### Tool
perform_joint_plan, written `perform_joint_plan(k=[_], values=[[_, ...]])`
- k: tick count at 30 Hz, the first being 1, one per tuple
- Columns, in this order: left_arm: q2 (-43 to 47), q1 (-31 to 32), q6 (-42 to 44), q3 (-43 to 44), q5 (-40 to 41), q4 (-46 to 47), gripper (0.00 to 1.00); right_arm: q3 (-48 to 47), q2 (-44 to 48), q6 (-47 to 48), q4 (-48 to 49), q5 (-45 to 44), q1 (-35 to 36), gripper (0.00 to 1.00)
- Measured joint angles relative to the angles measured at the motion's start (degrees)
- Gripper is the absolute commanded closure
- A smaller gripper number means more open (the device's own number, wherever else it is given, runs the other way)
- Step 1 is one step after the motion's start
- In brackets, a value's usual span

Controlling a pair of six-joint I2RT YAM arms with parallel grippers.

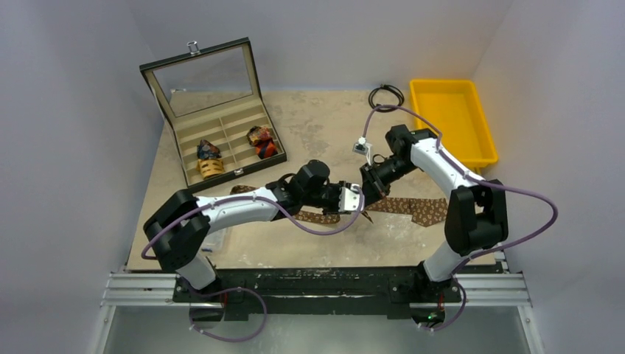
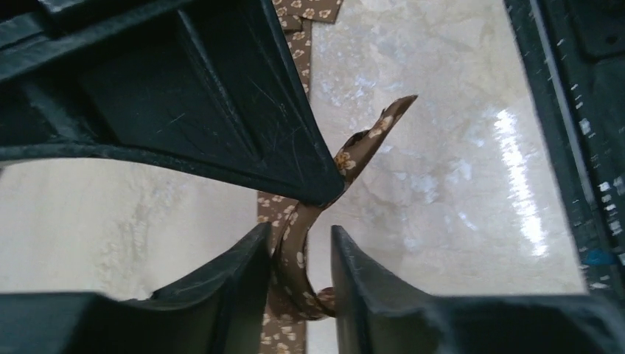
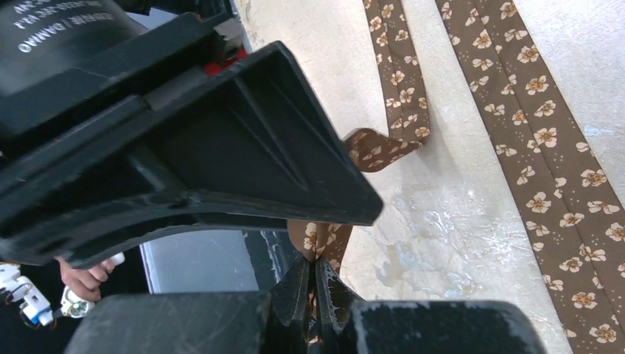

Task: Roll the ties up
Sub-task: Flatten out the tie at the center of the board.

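A brown tie (image 1: 424, 210) with light flowers lies stretched across the near part of the table. My right gripper (image 1: 367, 190) is shut on a folded end of it, and the cloth (image 3: 545, 140) shows pinched between the tips of that gripper (image 3: 315, 269). My left gripper (image 1: 354, 198) meets it head-on. Its jaws (image 2: 298, 236) stand apart around a curled loop of the tie (image 2: 383, 122), which leans on the left finger (image 2: 221, 280). Four rolled ties (image 1: 209, 158) (image 1: 263, 141) sit in the open box.
The black display box (image 1: 221, 122) stands open at the back left, lid up. At the back right is a yellow bin (image 1: 449, 118), with a black cable loop (image 1: 386, 94) beside it. A clear packet (image 1: 214, 240) lies by the left arm's base.
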State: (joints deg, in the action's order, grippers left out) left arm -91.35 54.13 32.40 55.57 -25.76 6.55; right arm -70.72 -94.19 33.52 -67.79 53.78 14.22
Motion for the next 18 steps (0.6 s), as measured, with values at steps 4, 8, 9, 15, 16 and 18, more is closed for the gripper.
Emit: perform_joint_plan(k=[4, 8, 9, 15, 16, 18], values=[[-1.11, 0.26, 0.72, 1.7, 0.7, -2.05, 1.0, -0.13, 1.46, -0.39, -0.31, 1.27, 0.0, 0.73], [-1.09, -1.64, -1.44, 2.51, -4.79, -4.48, 1.0, -1.4, 2.25, -2.69, -0.02, 1.88, -0.61, 0.36], [-1.09, -2.73, -3.52, 2.91, -7.23, -5.6, 1.0, -1.57, 2.93, -3.93, 1.07, 1.9, -1.29, 0.26], [-2.03, -12.61, -25.35, 7.74, -21.11, -5.38, 1.0, -1.6, 13.25, -13.05, 12.41, 0.7, -7.89, 0.02], [-2.34, -14.19, -29.88, 7.98, -23.12, -3.65, 1.0, -1.6, 15.15, -14.4, 14.25, 0.74, -8.13, 0.02], [-3.26, -16.26, -37.79, 8.11, -26.6, -0.07, 1.0, -1.53, 18.08, -17.07, 17.9, 0.81, -7.85, 0.02]])
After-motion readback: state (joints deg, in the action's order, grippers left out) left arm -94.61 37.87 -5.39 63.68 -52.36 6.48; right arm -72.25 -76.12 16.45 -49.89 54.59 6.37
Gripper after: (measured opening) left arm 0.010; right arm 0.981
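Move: Between the left fingers' half-open tips, or some 2 cm to their right, passes the tie's narrow end, level with them; the right hand already holds this end pinched at its fingertips. The flat stretch of the tie lies about 4 cm ahead of the left hand and 9 cm below. The folded wide end lies roughly 17 cm right of the right hand, 3 cm farther out, also some 9 cm below. Closing on the tie's narrow end almost on the spot, the left fingers pinch it before the right ones open wide and let go. The right hand then backs off upward about 10 cm and forward 5 cm, tilting up and turning clockwise, while the left lifts the end about 6 cm, easing forward and left and rolling some 40 degrees about its fingers, front side down. ##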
